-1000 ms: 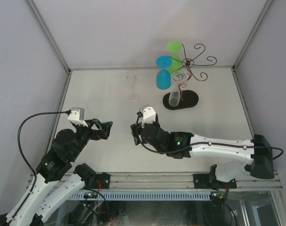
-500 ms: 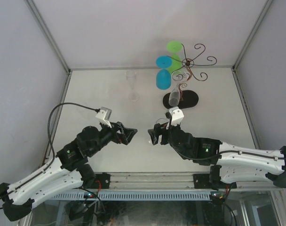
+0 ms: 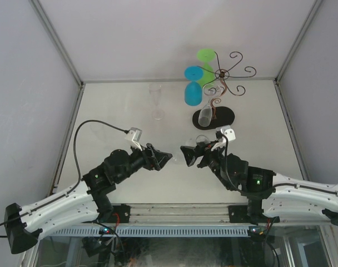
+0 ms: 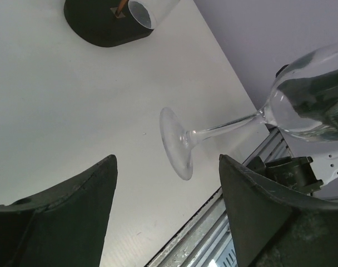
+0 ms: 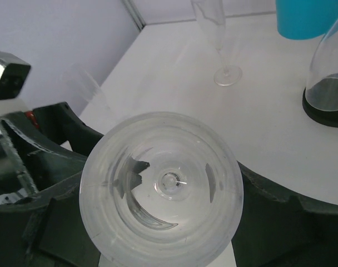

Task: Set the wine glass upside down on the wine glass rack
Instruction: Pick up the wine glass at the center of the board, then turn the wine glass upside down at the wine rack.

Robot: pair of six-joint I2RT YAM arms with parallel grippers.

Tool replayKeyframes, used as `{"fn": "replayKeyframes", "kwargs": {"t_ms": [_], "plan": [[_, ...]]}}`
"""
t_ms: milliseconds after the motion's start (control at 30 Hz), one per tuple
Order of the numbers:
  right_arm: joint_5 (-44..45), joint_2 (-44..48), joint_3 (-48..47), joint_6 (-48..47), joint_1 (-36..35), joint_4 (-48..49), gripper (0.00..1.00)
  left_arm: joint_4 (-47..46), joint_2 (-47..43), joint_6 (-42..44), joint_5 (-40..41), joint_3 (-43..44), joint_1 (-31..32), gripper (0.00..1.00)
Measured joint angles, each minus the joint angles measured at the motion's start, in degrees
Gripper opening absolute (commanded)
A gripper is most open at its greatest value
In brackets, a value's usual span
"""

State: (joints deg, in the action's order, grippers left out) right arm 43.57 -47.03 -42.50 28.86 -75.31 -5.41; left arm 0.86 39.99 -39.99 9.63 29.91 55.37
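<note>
A clear wine glass [image 5: 160,189] lies sideways in the air, and my right gripper [image 3: 188,156] is shut on its bowl [image 4: 311,94]. Its stem and foot [image 4: 177,142] point left towards my left gripper [image 3: 163,159]. In the left wrist view the left gripper [image 4: 166,160] is open, with the foot just ahead of the gap between its fingers and touching neither. The wine glass rack [image 3: 224,75] stands at the back right on a black oval base [image 3: 222,119]. It is well beyond both grippers.
On the rack hang a blue glass [image 3: 193,92], a green glass [image 3: 206,58] and a clear glass [image 3: 205,115], upside down near the base. A clear flute [image 3: 155,100] stands upright at the back middle. Grey walls close in the left, right and back sides.
Both arms have swung to the right, so the two grippers now face each other near the table's middle. The left gripper has come up to the glass's foot and its jaws have narrowed slightly.
</note>
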Motion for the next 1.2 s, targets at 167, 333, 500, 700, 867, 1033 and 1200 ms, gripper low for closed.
{"fn": "replayKeyframes", "kwargs": {"t_ms": [167,333,500,700,867,1033,1200], "plan": [[-0.2,2.7,1.6,0.1,0.0,4.0,0.0,-3.3,1.7,-1.6,-1.5,-0.6,0.0,0.65],[-1.0,3.9,3.5,0.2,-0.1,7.1,0.0,-6.3,3.6,-3.1,-2.6,-1.1,0.2,0.5],[-2.1,4.1,4.7,0.2,-0.1,8.9,0.0,-8.1,4.3,-4.2,-2.8,-1.1,0.4,0.35],[-2.3,4.1,4.8,-0.6,0.0,11.2,0.0,-9.1,4.3,-4.6,-2.3,-1.1,0.3,0.19],[-2.1,4.1,5.7,-1.9,-0.1,13.7,0.0,-9.6,4.3,-5.6,-1.2,-1.1,0.1,0.0],[-2.5,4.1,6.4,-3.0,-0.1,15.3,0.08,-10.6,4.2,-7.5,0.3,-1.1,-0.3,0.0],[-4.0,4.2,6.4,-4.7,-0.1,16.1,0.23,-10.6,3.3,-7.6,1.2,-1.1,-0.3,0.0]]}}
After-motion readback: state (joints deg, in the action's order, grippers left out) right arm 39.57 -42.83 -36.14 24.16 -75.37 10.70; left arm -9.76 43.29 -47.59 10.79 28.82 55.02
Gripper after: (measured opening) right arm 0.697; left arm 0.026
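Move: The wine glass is already in the right gripper by its bowl, its foot free: from the left hand that foot lies about 3 cm right and 2 cm ahead, level with the open fingers, the bowl some 11 cm right, 5 cm ahead and a little higher. The rack's base is roughly 22 cm ahead, 18 cm right and 22 cm below. From the right hand the foot lies about 7 cm left, neither ahead nor back, slightly below. Ease the left gripper about 2 cm right so the foot of the glass comes between its fingers, then shut them and pinch the foot's thin disc. While closing, rise 2 cm and drift slightly forward, left side dipping some 10 degrees. Keep the right gripper's hold on the bowl as it lifts nearly 3 cm, left side rolling up. ##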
